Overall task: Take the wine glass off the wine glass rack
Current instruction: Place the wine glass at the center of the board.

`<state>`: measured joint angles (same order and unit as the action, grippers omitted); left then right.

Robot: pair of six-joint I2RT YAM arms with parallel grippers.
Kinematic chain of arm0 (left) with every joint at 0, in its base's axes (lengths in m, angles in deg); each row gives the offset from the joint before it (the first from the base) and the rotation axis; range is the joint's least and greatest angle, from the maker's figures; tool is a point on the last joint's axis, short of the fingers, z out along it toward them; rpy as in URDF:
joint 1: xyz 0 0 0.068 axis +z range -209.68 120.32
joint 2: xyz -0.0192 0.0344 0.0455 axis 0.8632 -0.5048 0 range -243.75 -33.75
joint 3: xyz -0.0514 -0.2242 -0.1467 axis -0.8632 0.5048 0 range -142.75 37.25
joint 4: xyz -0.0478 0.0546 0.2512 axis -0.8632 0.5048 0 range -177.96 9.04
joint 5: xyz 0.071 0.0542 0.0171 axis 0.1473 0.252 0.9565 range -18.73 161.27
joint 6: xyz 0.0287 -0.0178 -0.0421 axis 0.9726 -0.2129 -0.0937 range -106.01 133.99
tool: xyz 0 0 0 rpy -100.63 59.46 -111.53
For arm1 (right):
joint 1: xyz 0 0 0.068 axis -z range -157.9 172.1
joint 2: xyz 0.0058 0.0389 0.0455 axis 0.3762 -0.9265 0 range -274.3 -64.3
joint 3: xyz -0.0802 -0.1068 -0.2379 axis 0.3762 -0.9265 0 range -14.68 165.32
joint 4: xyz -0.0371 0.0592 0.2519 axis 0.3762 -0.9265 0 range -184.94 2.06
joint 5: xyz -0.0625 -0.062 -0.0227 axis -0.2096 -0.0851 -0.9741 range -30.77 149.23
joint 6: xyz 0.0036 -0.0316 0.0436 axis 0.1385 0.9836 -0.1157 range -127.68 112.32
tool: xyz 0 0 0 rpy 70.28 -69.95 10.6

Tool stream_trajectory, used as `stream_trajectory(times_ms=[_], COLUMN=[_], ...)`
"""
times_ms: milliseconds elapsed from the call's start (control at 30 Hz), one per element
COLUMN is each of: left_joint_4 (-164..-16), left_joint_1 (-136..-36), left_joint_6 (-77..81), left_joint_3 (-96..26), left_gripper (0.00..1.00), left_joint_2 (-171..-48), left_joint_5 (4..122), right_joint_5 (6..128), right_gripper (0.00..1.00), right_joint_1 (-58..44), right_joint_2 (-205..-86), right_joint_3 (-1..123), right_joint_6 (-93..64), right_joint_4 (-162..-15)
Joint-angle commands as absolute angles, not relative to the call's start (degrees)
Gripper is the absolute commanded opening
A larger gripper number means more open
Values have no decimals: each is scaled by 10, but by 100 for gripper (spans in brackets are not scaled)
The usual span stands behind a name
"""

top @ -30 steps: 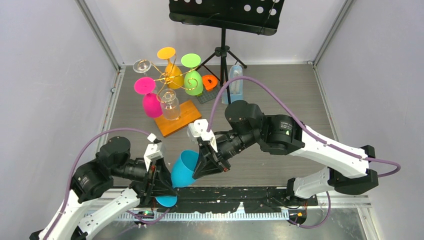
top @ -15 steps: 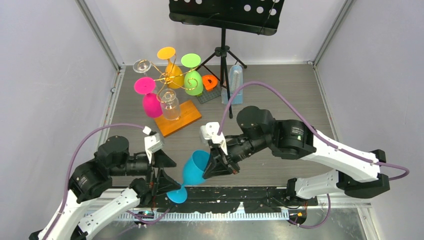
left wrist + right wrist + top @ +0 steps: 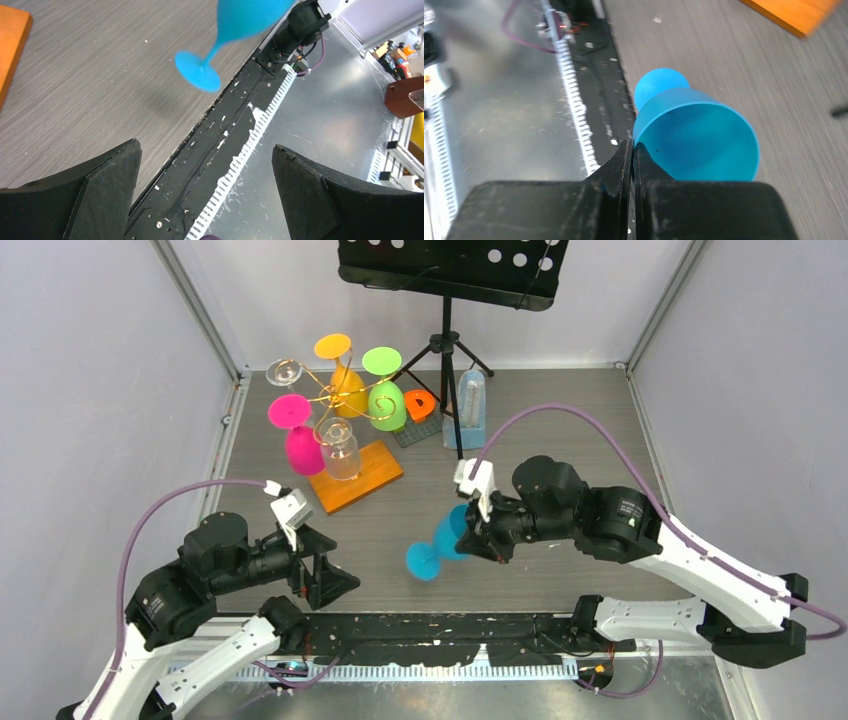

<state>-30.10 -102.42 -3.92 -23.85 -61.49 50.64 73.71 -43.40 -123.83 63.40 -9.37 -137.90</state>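
My right gripper (image 3: 478,536) is shut on the rim of a blue wine glass (image 3: 440,543) and holds it tilted above the table, foot toward the near edge. In the right wrist view the fingers pinch the cup's rim (image 3: 633,146), one inside and one outside the blue wine glass (image 3: 696,135). The blue glass also shows in the left wrist view (image 3: 235,30). My left gripper (image 3: 325,575) is open and empty at the near left. The gold wire rack (image 3: 335,400) on its orange base (image 3: 370,475) stands at the back left with pink, orange, green and clear glasses hanging on it.
A black tripod music stand (image 3: 447,300) stands at the back centre. A clear blue bottle (image 3: 470,405) and an orange object on a dark mat (image 3: 418,405) sit beside it. A black rail (image 3: 480,625) runs along the near table edge.
My left gripper has let go of the blue glass's foot and pulled back to the left. My right gripper has carried the glass to the right and farther from the near edge.
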Motion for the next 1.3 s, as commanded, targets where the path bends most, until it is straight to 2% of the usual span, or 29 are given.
stream_trajectory(times_ms=[0,700,1067,1267], left_joint_4=[-317,-290,-295,-301], left_joint_1=[-1025,-1025,-1025,-1025], left_joint_6=[-48,-51,-58,-72], left_joint_3=[-255,-220,-214,-210], left_gripper=[100,100,100,100], left_joint_2=[-604,-543,-521,-511], left_joint_5=[544,565,539,520], right_joint_5=[659,491,463,440], right_gripper=[6,6,5,5], right_joint_1=[-355,40,180,222], right_joint_2=[-1206,-1265,-1338,-1380], right_joint_3=[620,595,608,618], right_joint_6=[-115,-103,-121,-121], right_joint_4=[-1418,-1458,-1431,-1423])
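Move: The right hand already has the blue wine glass by its rim; the open patch of table it is taken to lies about 22 cm ahead, 32 cm to the hand's right and 30 cm below. The stand's front foot is some 32 cm straight ahead, and the wine glass rack about 35 cm ahead and 30 cm to the left, both lower. From the empty left hand that patch is some 23 cm ahead and 55 cm to the right, 28 cm below. Keeping the rim pinched, the right hand swings the blue wine glass about 30 cm to the right and 20 cm forward over the bare table, sinking some 11 cm on the way and slowing as it nears the open patch by the right wall. Meanwhile the wrist turns clockwise by roughly 80 degrees and tips down, so the fingers go from pointing left and slightly down to forward and steeply down, while the left hand, open and empty, drifts a couple of centimetres to its left. ##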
